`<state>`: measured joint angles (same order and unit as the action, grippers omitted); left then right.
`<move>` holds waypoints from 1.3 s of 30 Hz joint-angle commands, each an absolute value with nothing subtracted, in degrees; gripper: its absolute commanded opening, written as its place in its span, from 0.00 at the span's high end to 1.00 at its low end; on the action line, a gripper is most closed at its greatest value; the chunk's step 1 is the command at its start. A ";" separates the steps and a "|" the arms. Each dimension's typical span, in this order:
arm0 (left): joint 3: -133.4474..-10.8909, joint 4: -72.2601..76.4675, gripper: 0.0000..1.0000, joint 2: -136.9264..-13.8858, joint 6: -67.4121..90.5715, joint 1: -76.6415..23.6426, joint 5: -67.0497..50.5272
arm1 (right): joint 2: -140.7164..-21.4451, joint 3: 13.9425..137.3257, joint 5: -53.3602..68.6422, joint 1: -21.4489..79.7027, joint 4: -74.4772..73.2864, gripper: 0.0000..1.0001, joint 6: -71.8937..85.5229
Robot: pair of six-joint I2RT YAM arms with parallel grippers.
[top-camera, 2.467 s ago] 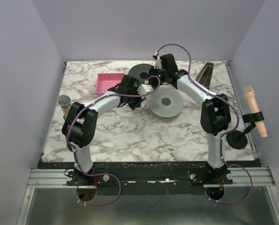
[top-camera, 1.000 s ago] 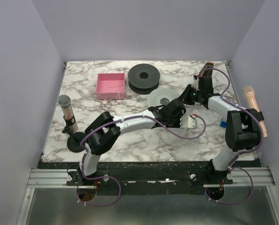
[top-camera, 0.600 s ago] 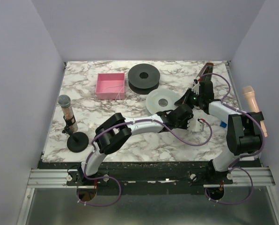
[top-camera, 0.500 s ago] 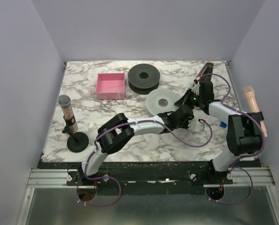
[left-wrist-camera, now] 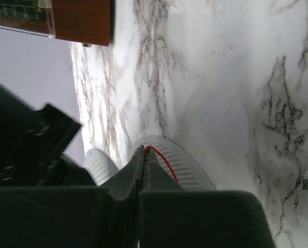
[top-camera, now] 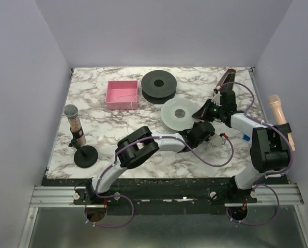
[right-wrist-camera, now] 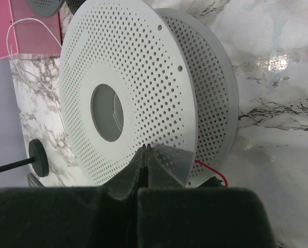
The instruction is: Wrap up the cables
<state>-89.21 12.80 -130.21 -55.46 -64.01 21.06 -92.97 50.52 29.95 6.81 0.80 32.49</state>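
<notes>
A thin dark-red cable (left-wrist-camera: 164, 164) comes out of my left gripper (left-wrist-camera: 142, 150), which is shut on it. The cable runs back along the perforated rim of the white spool (left-wrist-camera: 191, 168). In the right wrist view a short red length of cable (right-wrist-camera: 212, 171) shows at the spool's lower flange. My right gripper (right-wrist-camera: 145, 149) is shut, its tips against the spool's upper flange (right-wrist-camera: 128, 77); nothing shows between them. From above, the spool (top-camera: 179, 114) lies flat, with the left gripper (top-camera: 196, 127) at its near right edge and the right gripper (top-camera: 201, 110) at its right edge.
A black spool (top-camera: 159, 82) lies at the back and a pink box (top-camera: 122, 95) holding a thin white wire to its left. A microphone on a black stand (top-camera: 75, 127) is at the left. A brown object (top-camera: 226, 80) lies back right, and a beige microphone (top-camera: 279, 119) hangs at the right wall.
The left arm has stretched further right, bringing its gripper to the white spool's near right edge. The right gripper's jaws have closed at the spool's right edge.
</notes>
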 commanded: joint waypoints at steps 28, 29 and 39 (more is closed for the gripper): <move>-95.89 4.48 0.76 -137.55 -45.36 -62.93 29.00 | -91.50 50.36 30.41 7.21 -2.99 0.99 28.57; -95.98 4.48 0.73 -137.03 -45.18 -63.02 28.92 | -91.49 50.36 30.32 7.21 -3.08 0.99 28.65; -98.96 0.10 0.59 -132.80 -44.21 -65.56 23.91 | -91.06 51.33 30.41 7.21 -3.51 0.99 28.13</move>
<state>-96.05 4.82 -136.18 -46.44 -64.14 27.20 -92.18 50.28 31.31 6.81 -0.99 29.85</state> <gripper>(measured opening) 0.385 0.011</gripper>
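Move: The cable end is pinched in my left hand, and the middle of the pale perforated reel lies about 14 cm to that hand's left, 4 cm farther out and some 3 cm lower. From the same hand, the brown case is about 20 cm ahead and 8 cm right, and the dark reel about 16 cm ahead and 24 cm left. From my right hand, at the pale reel's upper rim, its middle is some 8 cm left, 2 cm ahead and 4 cm down. I lower my left hand about 4.5 cm beside the pale reel with the red cable still pinched, easing slightly forward and left while the wrist turns some 10 degrees counter-clockwise. Once low, I open those fingers a bit over a third, let go of the cable and rise about 1 cm. My right hand keeps its fingers shut at the upper flange's rim, easing back just under 1 cm before staying there. ##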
